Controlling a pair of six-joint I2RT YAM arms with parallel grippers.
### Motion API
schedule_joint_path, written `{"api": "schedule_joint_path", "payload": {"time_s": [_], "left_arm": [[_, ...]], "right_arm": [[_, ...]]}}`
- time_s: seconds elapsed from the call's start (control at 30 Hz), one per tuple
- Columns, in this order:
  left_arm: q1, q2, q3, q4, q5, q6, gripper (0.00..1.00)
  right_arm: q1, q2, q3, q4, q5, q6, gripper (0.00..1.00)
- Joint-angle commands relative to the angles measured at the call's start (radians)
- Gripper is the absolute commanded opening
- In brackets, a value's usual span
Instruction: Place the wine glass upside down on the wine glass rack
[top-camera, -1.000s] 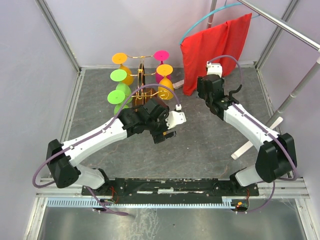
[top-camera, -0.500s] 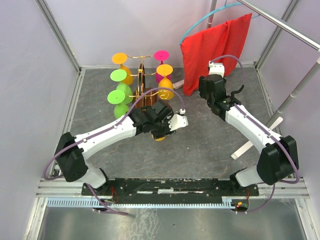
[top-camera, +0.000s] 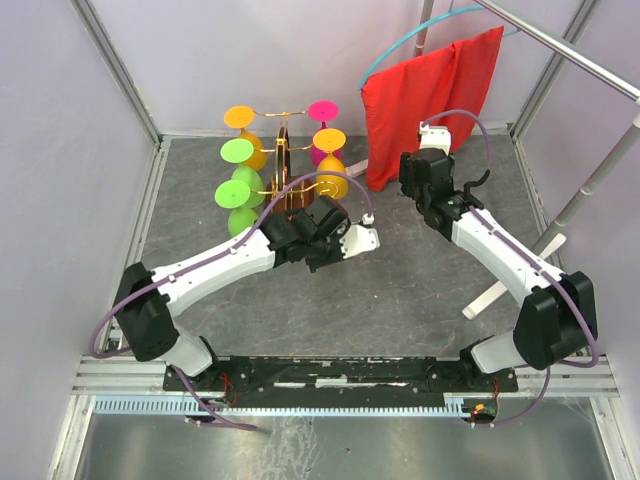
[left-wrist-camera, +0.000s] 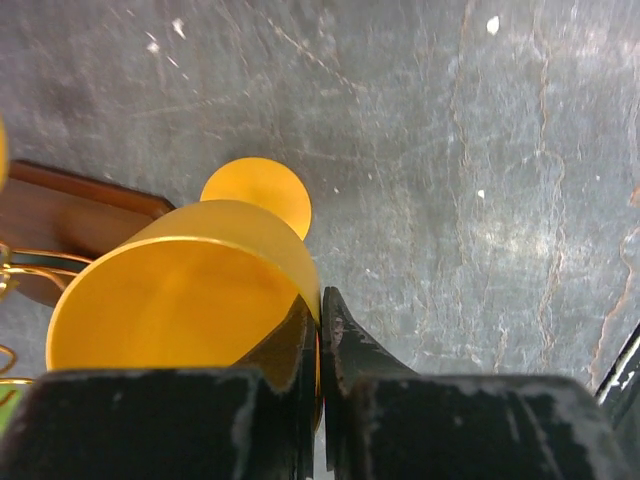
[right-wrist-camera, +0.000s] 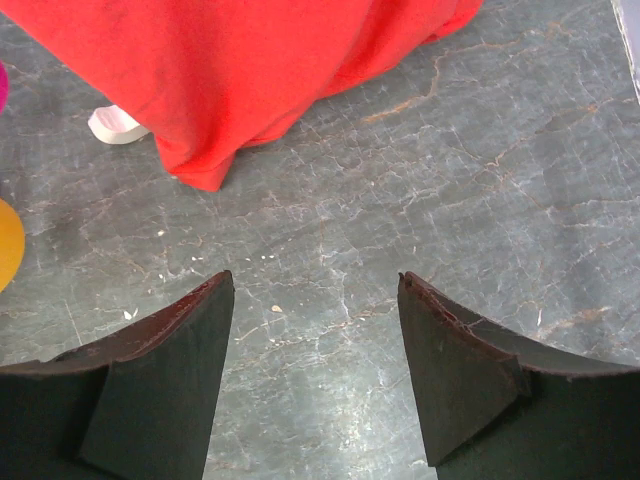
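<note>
An orange wine glass (left-wrist-camera: 190, 290) stands on the grey floor, seen from above its open bowl, its round foot beyond. My left gripper (left-wrist-camera: 321, 310) is shut on the bowl's rim, one finger inside and one outside. From the top view the left gripper (top-camera: 325, 245) covers that glass, just in front of the wine glass rack (top-camera: 283, 165). The rack is gold wire on a brown base (left-wrist-camera: 70, 215), and several coloured glasses hang on it upside down. My right gripper (right-wrist-camera: 315, 290) is open over bare floor, to the right of the rack (top-camera: 425, 185).
A red cloth (top-camera: 430, 100) hangs from a blue hoop at the back right, its hem near a white foot (right-wrist-camera: 118, 125). A metal rail crosses the upper right corner. A white bar (top-camera: 500, 285) lies by the right arm. Frame walls enclose the floor.
My left arm has dipped slightly and its jaws have gone from wide open to shut on the orange glass's rim. The right arm has barely moved.
</note>
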Motion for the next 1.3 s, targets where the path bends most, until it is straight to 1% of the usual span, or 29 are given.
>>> {"api": "schedule_joint_path", "payload": {"time_s": [0.0,0.13,0.23,0.37,0.43,0.57,0.63,0.7,0.83,0.9,0.97,1.03,1.13,1.27], "left_arm": [[-0.003,-0.02,0.122,0.04,0.036,0.042,0.03],[-0.002,-0.034,0.2,0.067,0.111,0.042,0.03],[-0.002,-0.053,0.248,0.111,0.186,0.036,0.03],[-0.002,-0.102,0.252,0.231,0.296,0.013,0.03],[-0.002,-0.124,0.244,0.301,0.318,0.008,0.03],[-0.002,-0.153,0.219,0.461,0.261,0.027,0.03],[-0.002,-0.157,0.204,0.545,0.215,0.04,0.03],[-0.002,-0.16,0.188,0.638,0.157,0.061,0.03],[-0.002,-0.19,0.072,0.927,0.043,0.104,0.03],[-0.002,-0.206,0.015,1.098,-0.004,0.105,0.03],[-0.002,-0.216,-0.038,1.208,-0.025,0.111,0.03],[-0.001,-0.219,-0.082,1.285,-0.04,0.118,0.03],[-0.002,-0.22,-0.13,1.382,-0.065,0.102,0.03],[-0.002,-0.217,-0.169,1.479,-0.067,0.072,0.03]], "right_arm": [[-0.028,-0.016,0.075,-0.054,-0.001,0.04,0.74],[-0.073,-0.026,0.113,-0.154,-0.051,0.117,0.74],[-0.112,-0.05,0.123,-0.214,-0.059,0.193,0.75],[-0.168,-0.13,0.096,-0.254,-0.036,0.316,0.75],[-0.185,-0.189,0.07,-0.244,-0.011,0.378,0.74],[-0.198,-0.282,0.053,-0.239,0.043,0.419,0.75],[-0.201,-0.308,0.074,-0.25,0.039,0.432,0.75],[-0.202,-0.326,0.095,-0.248,0.002,0.453,0.75],[-0.202,-0.379,0.079,-0.151,-0.15,0.568,0.74],[-0.202,-0.403,0.054,-0.08,-0.23,0.672,0.73],[-0.202,-0.417,0.035,-0.014,-0.305,0.765,0.72],[-0.202,-0.419,0.016,0.078,-0.397,0.839,0.72],[-0.202,-0.416,-0.009,0.206,-0.482,0.938,0.72],[-0.202,-0.388,-0.032,0.338,-0.557,1.046,0.71]]}}
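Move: My left hand already pinches the near rim of the last orange glass, whose middle is about 5 cm below it and 3 cm ahead; the waiting right gripper is some 18 cm ahead, 24 cm to the right and 7 cm higher. From my left hand, the hung orange glass is roughly 14 cm straight ahead and the rack 18 cm ahead, 7 cm left. From my right hand, the held glass is about 15 cm back, 24 cm left and 12 cm below. Keeping the rim pinched, I raise the glass fast with my left hand, about 26 cm up and some 7 cm right, then forward late on, tipping the wrist about 70 degrees so the foot swings out forward and right towards my right gripper. My open right hand swings right and a little back, then climbs and returns left, up about 19 cm in all, rolling some 65 degrees with its left side rising. ##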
